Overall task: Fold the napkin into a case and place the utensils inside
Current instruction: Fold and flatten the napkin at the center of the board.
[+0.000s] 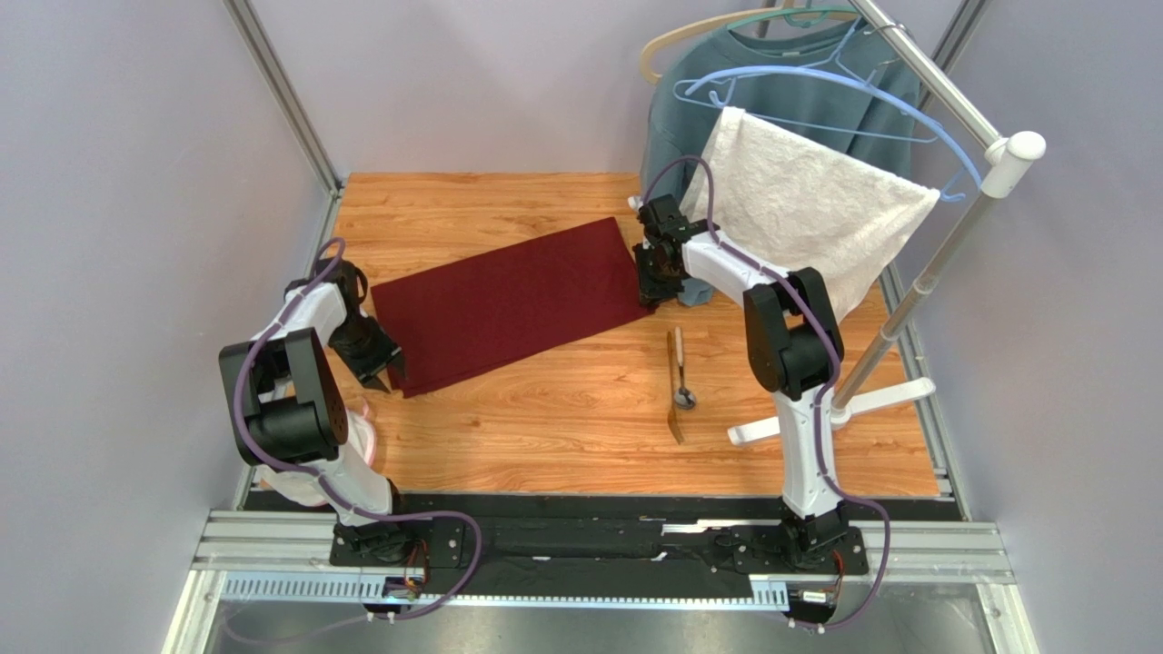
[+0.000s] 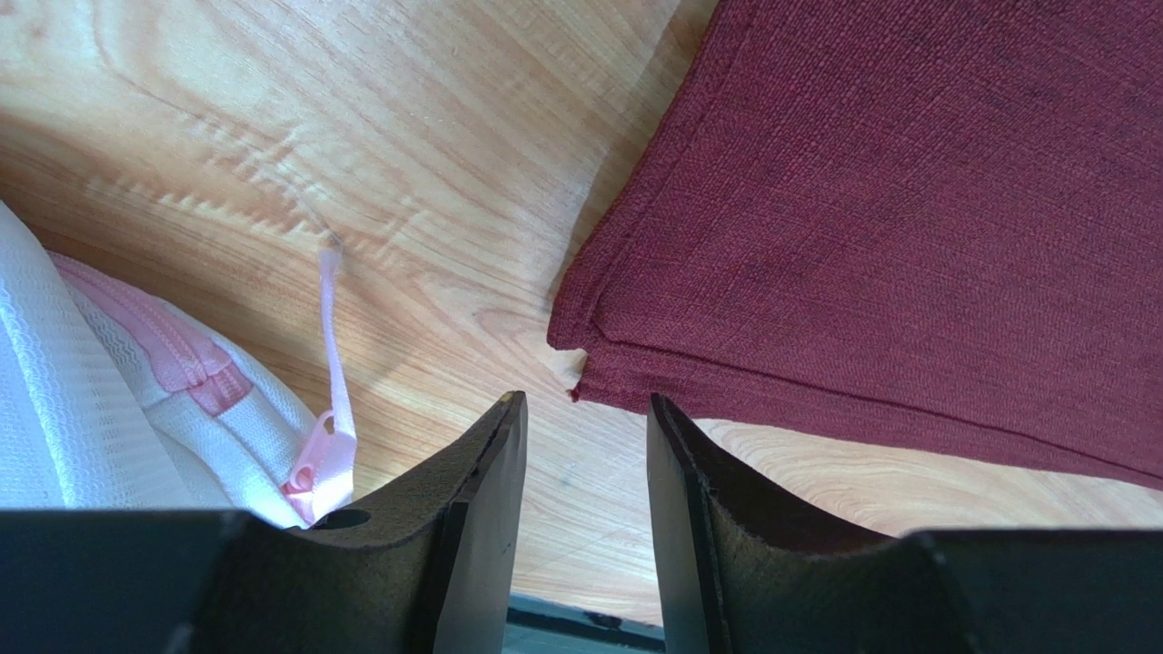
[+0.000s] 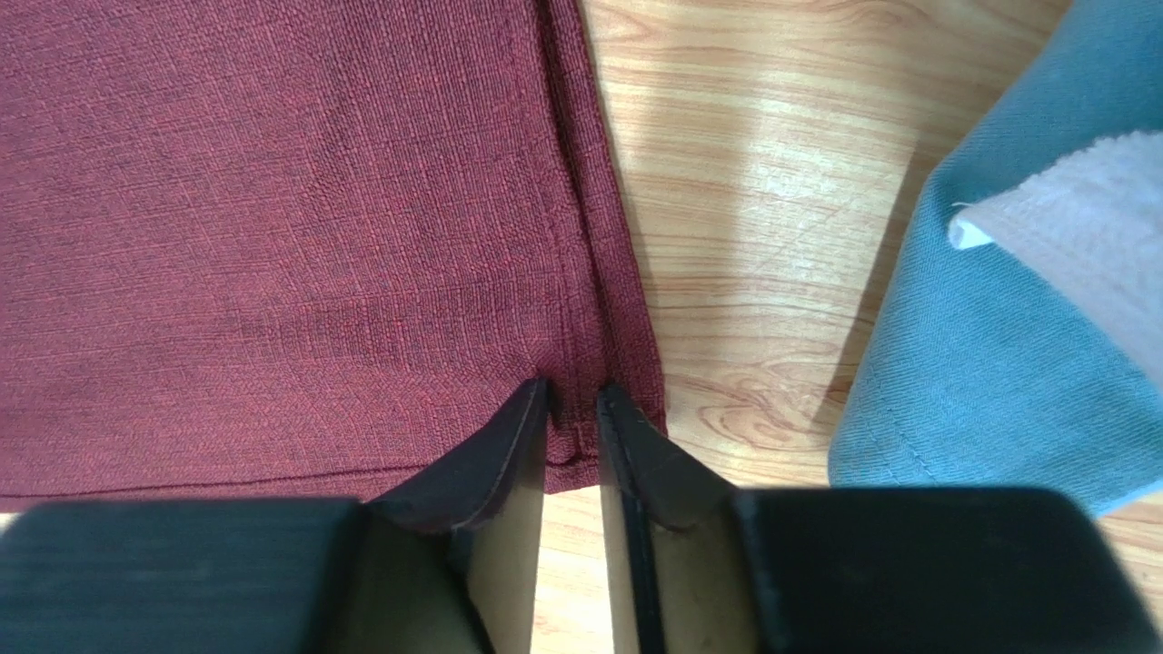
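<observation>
The maroon napkin (image 1: 512, 303) lies flat on the wooden table, folded into a long oblong with stacked edges. My left gripper (image 1: 380, 363) hovers open just off its near left corner (image 2: 580, 361), with only bare wood between the fingers (image 2: 584, 398). My right gripper (image 1: 657, 284) sits on the napkin's right end; its jaws (image 3: 573, 388) are drawn narrow with the hemmed corner of the napkin (image 3: 273, 205) bunched between the tips. The silver spoon (image 1: 685, 399) and the golden-brown fork piece (image 1: 673, 352) lie side by side on the wood, right of the napkin.
A grey-blue sweatshirt (image 1: 710, 96) and a white towel (image 1: 819, 205) hang from a rack (image 1: 942, 259) at the back right; the sweatshirt's hem (image 3: 983, 341) hangs close to my right gripper. A white mesh pouch with a pink zipper (image 2: 82, 409) lies by my left gripper.
</observation>
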Controlling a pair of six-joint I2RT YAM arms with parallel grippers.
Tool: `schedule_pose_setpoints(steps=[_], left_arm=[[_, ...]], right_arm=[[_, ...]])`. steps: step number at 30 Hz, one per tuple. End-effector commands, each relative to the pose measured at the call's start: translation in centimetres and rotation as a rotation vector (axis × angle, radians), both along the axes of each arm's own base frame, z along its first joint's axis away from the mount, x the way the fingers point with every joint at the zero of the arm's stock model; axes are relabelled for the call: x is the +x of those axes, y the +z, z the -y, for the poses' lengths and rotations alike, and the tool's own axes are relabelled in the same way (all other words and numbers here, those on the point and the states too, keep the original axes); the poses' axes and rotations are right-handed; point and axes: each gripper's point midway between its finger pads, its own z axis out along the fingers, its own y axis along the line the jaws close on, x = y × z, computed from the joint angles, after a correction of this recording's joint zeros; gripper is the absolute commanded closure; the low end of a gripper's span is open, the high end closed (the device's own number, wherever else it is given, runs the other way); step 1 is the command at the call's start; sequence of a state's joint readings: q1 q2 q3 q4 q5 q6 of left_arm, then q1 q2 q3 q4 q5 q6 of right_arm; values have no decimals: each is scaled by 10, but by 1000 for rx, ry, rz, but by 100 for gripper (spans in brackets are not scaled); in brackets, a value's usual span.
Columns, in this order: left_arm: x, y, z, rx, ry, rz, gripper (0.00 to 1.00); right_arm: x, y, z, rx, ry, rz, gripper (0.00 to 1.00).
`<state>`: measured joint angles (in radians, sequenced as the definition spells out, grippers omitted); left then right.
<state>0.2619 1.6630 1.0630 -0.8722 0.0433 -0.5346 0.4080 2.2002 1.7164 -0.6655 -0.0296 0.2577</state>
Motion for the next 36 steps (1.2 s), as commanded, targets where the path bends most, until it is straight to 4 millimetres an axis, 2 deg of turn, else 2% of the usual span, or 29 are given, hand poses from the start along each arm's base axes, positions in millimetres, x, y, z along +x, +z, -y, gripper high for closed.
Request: schedule_pose_setpoints(steps=[1,8,15,19,22,26,28,32,36], left_arm=[[2,3,0,9,-17,22,53],[1,-4,-1,5,-18,-7,53],[-2,-5,2,11,-13,-9,54],[0,-15,-2,26,10,-30,56],[5,-21,-4,33,20,-27,62],[13,-22,-4,29,32,-1,75],[16,-20,-5,35,29,16,81],[21,-10,-8,52,22,52,100],[25,9,-6,53,1,109,100]], right_arm=[[9,-3,-1,-46,-7,30,80],[16,26,-6,-17,-11,86,86],[14,25,-7,-5,-11,76,91],[14,30,-8,2,-16,86,93],[15,35,-8,7,-17,96,93],[14,44,-8,13,-15,110,93],[11,48,-15,45,5,109,94],[12,58,-18,59,9,128,96],[16,73,-23,67,17,158,100]])
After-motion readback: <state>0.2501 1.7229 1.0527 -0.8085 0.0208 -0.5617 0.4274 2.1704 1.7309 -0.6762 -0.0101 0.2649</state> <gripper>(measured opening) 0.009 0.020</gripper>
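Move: The napkin's near left corner is almost under the left hand, about 1 cm ahead and 2 cm below, with the white pouch some 10 cm back and 9 cm left of that hand at about its height. The right hand is already down at the napkin's near right corner, which lies practically at its fingertips. From the right hand, the spoon lies about 10 cm back and 4 cm right, and the wooden utensil about 12 cm back and 3 cm right. The left hand waits, then sinks about 2 cm onto the napkin's near left corner, easing a touch back and then a centimetre forward as its half-open fingers shut and pinch the cloth there. Meanwhile the right hand stays low in place and closes its partly open fingers on the upper cloth at the near right corner, then at the end rises about 2 cm with it, drifting slightly left. ##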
